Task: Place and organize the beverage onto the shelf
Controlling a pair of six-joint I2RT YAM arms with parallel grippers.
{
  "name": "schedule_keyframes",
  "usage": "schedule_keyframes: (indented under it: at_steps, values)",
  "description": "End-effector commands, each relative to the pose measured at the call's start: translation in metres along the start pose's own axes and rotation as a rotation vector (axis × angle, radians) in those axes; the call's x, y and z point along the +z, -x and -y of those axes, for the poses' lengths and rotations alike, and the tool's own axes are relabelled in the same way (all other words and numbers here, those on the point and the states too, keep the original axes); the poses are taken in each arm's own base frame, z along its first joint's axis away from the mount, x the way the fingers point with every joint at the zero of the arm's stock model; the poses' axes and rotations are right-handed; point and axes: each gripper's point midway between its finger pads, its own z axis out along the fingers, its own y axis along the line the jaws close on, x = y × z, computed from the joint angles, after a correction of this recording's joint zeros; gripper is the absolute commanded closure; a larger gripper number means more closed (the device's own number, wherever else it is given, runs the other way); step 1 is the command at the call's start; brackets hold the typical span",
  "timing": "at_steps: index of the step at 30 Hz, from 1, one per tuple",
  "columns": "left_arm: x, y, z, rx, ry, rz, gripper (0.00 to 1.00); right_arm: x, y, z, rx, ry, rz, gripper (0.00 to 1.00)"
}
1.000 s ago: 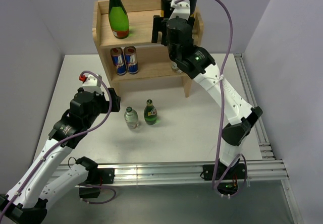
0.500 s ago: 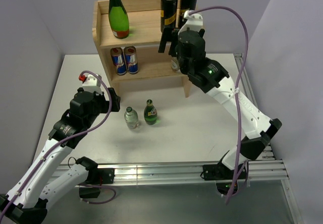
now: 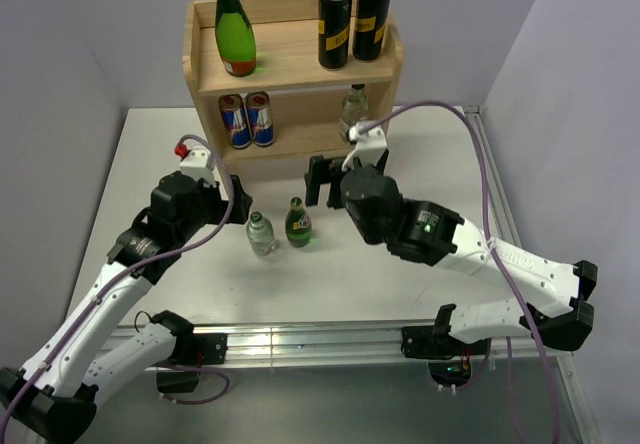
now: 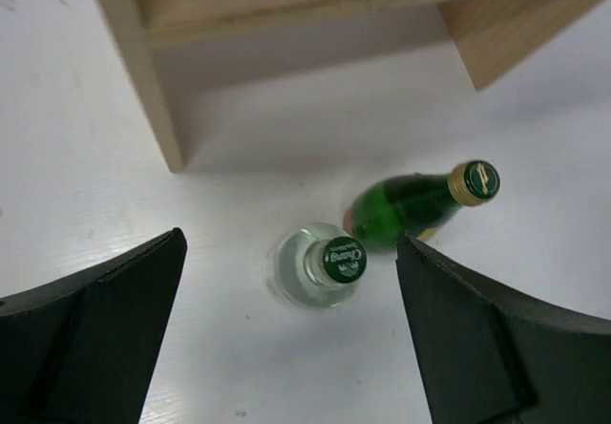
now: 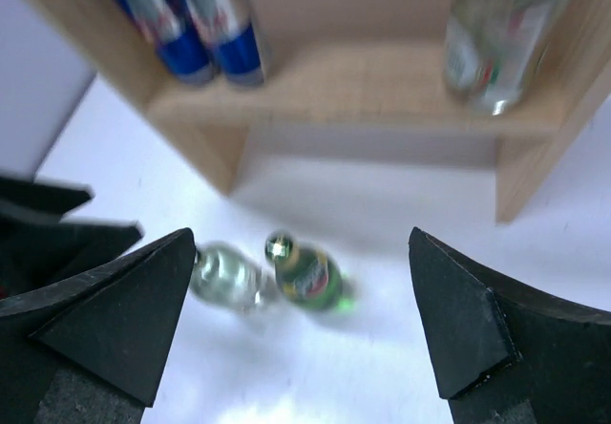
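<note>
The light wooden shelf (image 3: 290, 59) carries a tall green bottle (image 3: 235, 26) and two black cans (image 3: 352, 22) on its top board. Its lower board holds two blue cans (image 3: 247, 119) and a clear bottle (image 3: 352, 112). On the table stand a small clear bottle (image 3: 260, 234) (image 4: 320, 266) and a small green bottle (image 3: 298, 223) (image 4: 406, 206), both upright and side by side. My left gripper (image 3: 236, 200) (image 4: 289, 276) hovers open above the clear one. My right gripper (image 3: 321, 180) (image 5: 301, 252) is open and empty, high in front of the shelf (image 5: 363, 90), facing both small bottles (image 5: 305, 273).
The shelf's side panel (image 4: 143, 71) stands just beyond the two small bottles. My left arm's fingers (image 5: 57, 219) show at the left edge of the right wrist view. A metal rail (image 3: 330, 339) runs along the near table edge. Grey walls close in behind and beside.
My right arm has drawn back from the shelf's top board and come down somewhat, still high over the table, leaving both black cans standing. My left arm has edged forward toward the small bottles.
</note>
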Motion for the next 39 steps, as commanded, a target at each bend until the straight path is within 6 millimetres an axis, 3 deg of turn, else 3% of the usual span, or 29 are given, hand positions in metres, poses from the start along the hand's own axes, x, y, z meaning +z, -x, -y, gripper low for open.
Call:
schedule_keyframes:
  at_steps: [1,2,8,17,21,25,31,34,39]
  values:
    - [0.009,-0.012,0.035,0.024,-0.167,-0.081,0.01,-0.009,-0.027,0.008,0.097,-0.024,-0.012,0.0]
    - [0.008,-0.012,0.038,0.028,-0.169,-0.084,0.01,-0.008,-0.048,0.013,0.082,-0.028,-0.047,0.0]
    - [-0.001,-0.006,0.069,0.02,-0.221,-0.066,0.01,-0.013,-0.092,0.03,0.127,-0.044,-0.108,0.0]
    - [0.003,-0.019,0.124,0.04,-0.266,-0.083,0.01,-0.023,-0.103,0.05,0.15,-0.076,-0.104,0.0]
    - [0.01,-0.036,0.145,0.061,-0.262,-0.106,0.01,-0.029,-0.106,0.061,0.152,-0.096,-0.102,0.0]
    - [0.02,-0.045,0.143,0.02,-0.204,-0.073,0.01,-0.035,-0.108,0.072,0.162,-0.105,-0.095,0.0]
    - [0.049,-0.077,0.132,-0.037,-0.128,-0.055,0.01,-0.043,-0.113,0.085,0.173,-0.121,-0.093,0.0]
    - [0.065,-0.097,0.133,-0.055,-0.109,-0.068,0.01,-0.045,-0.115,0.089,0.176,-0.125,-0.093,0.0]
    - [0.089,-0.113,0.138,-0.085,-0.102,-0.031,0.01,-0.047,-0.12,0.094,0.181,-0.132,-0.096,0.0]
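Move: Ahead and to the right of the open left hand stands the green bottle, about 6 cm farther out, some 15 cm to the right and 17 cm below. The clear bottle is its close neighbour, roughly 4 cm ahead of the hand and 7 cm right, at the same depth. The shelf's left foot is about 16 cm ahead and 1 cm left, at table level. From the right hand the green bottle lies some 8 cm ahead, 8 cm left and 28 cm down. Swinging about 15 cm to the right, the empty left hand arcs back past the near side of the clear bottle, turning clockwise, then noses forward and drops some 9 cm towards the green bottle, wide open, turning most of the way back and tipping slightly down. The right hand sinks away from the shelf, easing right and back clear of the bottles, fingers open. ##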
